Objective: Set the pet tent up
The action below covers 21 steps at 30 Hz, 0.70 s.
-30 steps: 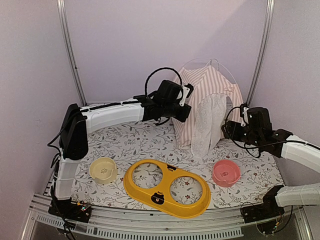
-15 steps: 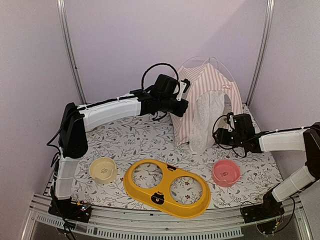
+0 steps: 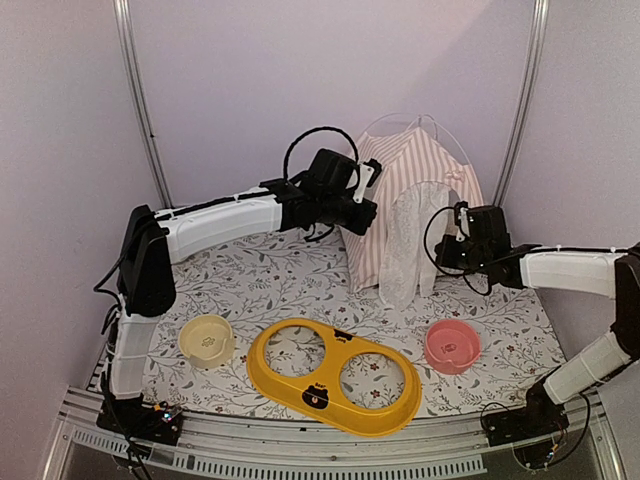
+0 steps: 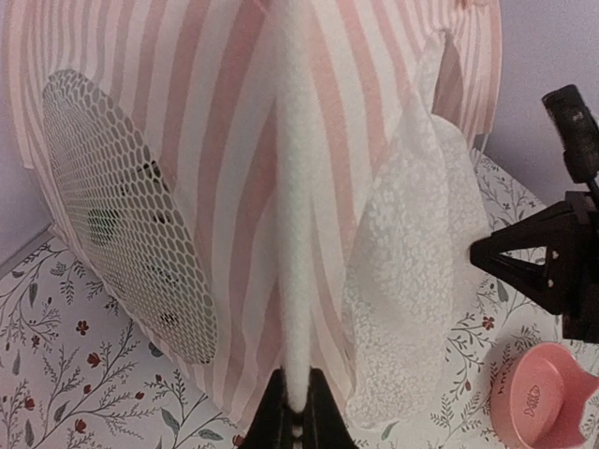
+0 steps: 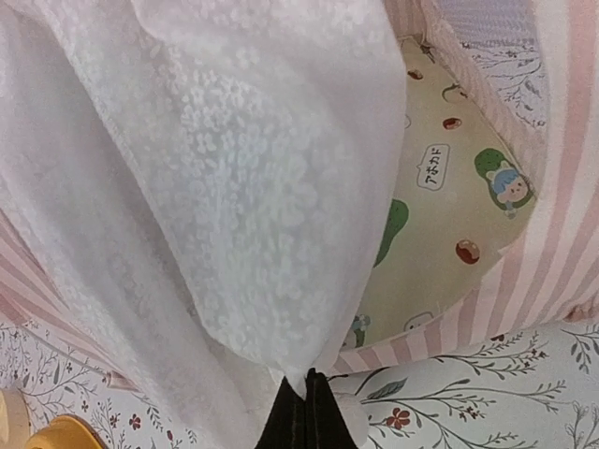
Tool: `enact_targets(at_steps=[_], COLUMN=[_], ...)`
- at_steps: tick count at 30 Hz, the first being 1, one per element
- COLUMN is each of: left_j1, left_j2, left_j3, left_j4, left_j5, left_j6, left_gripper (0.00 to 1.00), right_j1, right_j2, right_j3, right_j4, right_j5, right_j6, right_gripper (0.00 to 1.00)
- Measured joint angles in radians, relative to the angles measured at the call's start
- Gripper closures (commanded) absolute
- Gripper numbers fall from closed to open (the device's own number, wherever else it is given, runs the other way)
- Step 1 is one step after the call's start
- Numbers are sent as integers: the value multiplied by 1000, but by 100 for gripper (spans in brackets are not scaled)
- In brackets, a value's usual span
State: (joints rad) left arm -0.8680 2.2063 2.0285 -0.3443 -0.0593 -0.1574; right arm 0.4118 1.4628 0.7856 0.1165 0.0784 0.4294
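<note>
The pet tent [image 3: 420,165], a pink-and-white striped teepee, stands upright at the back right of the table. My left gripper [image 3: 366,214] is shut on the tent's padded white corner seam [image 4: 298,281], about halfway up its left edge. A mesh window [image 4: 122,206] shows to the left of that seam. My right gripper [image 3: 441,256] is at the doorway, shut on the right edge of the sheer lace curtain [image 5: 234,187]. Behind the curtain a cream cartoon-print cushion [image 5: 449,224] lies inside the tent. In the wrist views the left gripper [image 4: 298,416] and the right gripper [image 5: 306,388] each pinch fabric.
A yellow two-hole bowl holder [image 3: 333,375] lies at the front centre. A cream bowl [image 3: 207,338] sits at the front left and a pink bowl [image 3: 452,345] at the front right, under my right arm. Metal posts [image 3: 140,100] and walls close in the floral table.
My right arm swung in from the right to the doorway and its jaws closed on the lace curtain. My left gripper, still holding the seam, rose slightly early on, shifting the tent.
</note>
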Motion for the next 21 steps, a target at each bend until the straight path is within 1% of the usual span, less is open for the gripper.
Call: enact_targets(at_steps=[5,9,10,13,15,16,17,19,21], left_j1=[0,0,0,0,-1,-3,-6,-9,-14], left_j2=[0,0,0,0,0,0,0,1,2], left_j3=[3,15,19,29,32,32,32,32,32], left_j4=[1,2,2,4,10,11,12,14,18], left_j5=[2,8,11,26,34,38,43,49,51], left_j6=[0,-1,-1,-1,0,0,3,12,23], left_gripper=[100,100,100,100,100,100,100,100,100], right_j1=[0,0,0,0,0,0,0,0,0], right_j2=[-185,-304,-319,-342,-347,-347,-347,-348,-355], right_j3=[34,138,162,184,166,150,133,108,100], right_j4=[-214,-409,-448,-525,-560,-573,-586,-612,-638], right_j5=[50,105,119,133,122,115,100,82,66], right_j6=[4,4,4,4,11,10,10,16,11], right_gripper=[100,100,96,70,56,46,39,30,24])
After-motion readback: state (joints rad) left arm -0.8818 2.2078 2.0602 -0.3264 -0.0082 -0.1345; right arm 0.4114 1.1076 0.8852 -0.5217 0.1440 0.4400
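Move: The right hand already pinches the lower edge of the tent's white curtain. The curtain's middle is about 6 cm to its left, 2 cm ahead and 3 cm up. The striped tent's middle is some 15 cm ahead, 3 cm left and 5 cm up. The pink bowl is roughly 16 cm back, in line sideways and 12 cm below. From the left hand the curtain's middle is about 15 cm right, level ahead and 6 cm lower. The right hand draws the pinched curtain edge up about 11 cm while pulling it back and right, some 5 cm each, away from the tent doorway; then it opens its fingers wide, lets go of the cloth, and sinks some 6 cm while backing off a little further, the fingers tipping down about 10 degrees. The left hand stays shut on the white pole along the tent's edge and rises about 2 cm with it, easing slightly right. ##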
